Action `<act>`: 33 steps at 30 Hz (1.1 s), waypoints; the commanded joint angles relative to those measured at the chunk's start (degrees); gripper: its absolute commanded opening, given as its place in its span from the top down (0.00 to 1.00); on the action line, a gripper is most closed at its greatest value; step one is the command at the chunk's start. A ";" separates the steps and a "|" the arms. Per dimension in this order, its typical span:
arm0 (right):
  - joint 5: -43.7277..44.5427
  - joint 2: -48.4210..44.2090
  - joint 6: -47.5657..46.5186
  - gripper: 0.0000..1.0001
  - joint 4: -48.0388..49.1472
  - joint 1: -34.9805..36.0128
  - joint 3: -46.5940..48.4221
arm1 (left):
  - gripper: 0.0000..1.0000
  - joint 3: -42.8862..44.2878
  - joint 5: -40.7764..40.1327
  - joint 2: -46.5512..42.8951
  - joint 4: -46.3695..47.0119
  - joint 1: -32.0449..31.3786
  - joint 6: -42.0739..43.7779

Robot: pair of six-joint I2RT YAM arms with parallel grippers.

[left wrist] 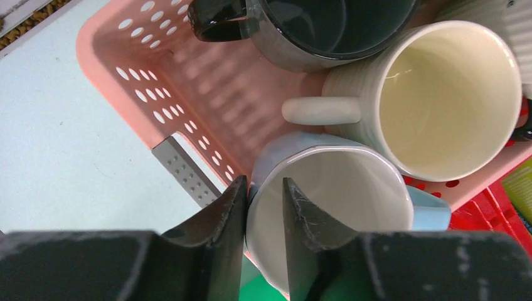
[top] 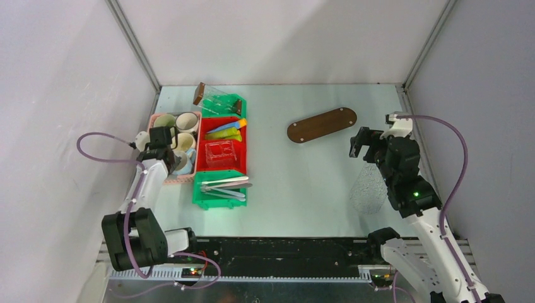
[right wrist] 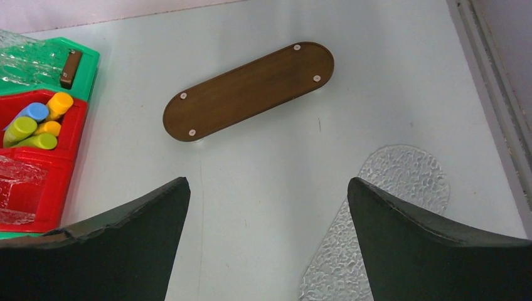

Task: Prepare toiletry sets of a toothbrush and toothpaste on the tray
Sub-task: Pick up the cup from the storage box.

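Observation:
My left gripper (left wrist: 265, 182) hangs over the pink basket (left wrist: 207, 88) of mugs. Its jaws straddle the near rim of the pale blue mug (left wrist: 332, 207), one finger against the outer wall, the other inside with a gap still showing. A cream mug (left wrist: 452, 100) and a dark mug (left wrist: 313, 31) stand beside it. The oval wooden tray (top: 322, 124) lies bare at mid-table. Toothpaste tubes (top: 227, 131) lie in the red bin and pale toothbrushes (top: 224, 186) in the near green bin. My right gripper (right wrist: 268, 188) hovers wide open, holding nothing, near the tray (right wrist: 248, 91).
A clear textured oval plate (right wrist: 401, 182) lies on the table under my right arm. A far green bin (top: 224, 102) holds clear plastic and a brown piece. The red bin (top: 221, 154) also holds a clear box. Enclosure walls close in on both sides.

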 commanded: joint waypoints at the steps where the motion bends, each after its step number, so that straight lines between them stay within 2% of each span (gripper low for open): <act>1: 1.64 -0.35 -1.03 0.01 1.64 0.57 -0.13 | 0.74 -0.30 0.80 1.06 1.48 0.56 0.08; 6: 1.62 -0.22 -1.27 0.00 1.98 0.89 -0.09 | 0.95 0.03 0.89 1.00 0.36 0.53 1.39; 8: 1.51 -0.38 -1.32 0.01 2.03 0.98 -0.13 | 0.99 0.60 0.52 0.06 -0.68 0.54 2.11; 22: -0.28 -1.89 -1.99 0.01 1.71 1.32 0.33 | 1.00 8.85 -1.00 -11.12 -9.45 0.57 11.32; 29: -2.59 -0.92 -2.36 0.01 -0.06 1.44 3.25 | 1.00 15.85 1.91 -12.64 -13.57 -0.29 19.19; 33: -4.91 0.46 -3.41 0.00 -1.51 1.42 5.69 | 1.00 20.14 3.05 -13.08 -15.32 -3.41 22.76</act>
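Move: The left hand is already down at the blue cup in the pink storage box, its open fingers either side of the cup's rear-left rim. The cup's middle is about 3 cm right, 1 cm ahead and 4 cm below. The cream cup stands about 9 cm ahead and 4 cm right, the dark cup some 7 cm ahead and 5 cm left, both at similar depth. From the right hand the blue cup lies roughly 58 cm left, about level fore and aft and 20 cm lower. Barely sinking at first, the left hand shuts its fingers on the blue cup's rear-left wall, one finger inside and one outside, and pinches it. Then it lifts the cup up out of the storage box by about 10 cm, easing back 2 to 3 cm and turning some 15 degrees clockwise, with a slight roll that raises its left side. ##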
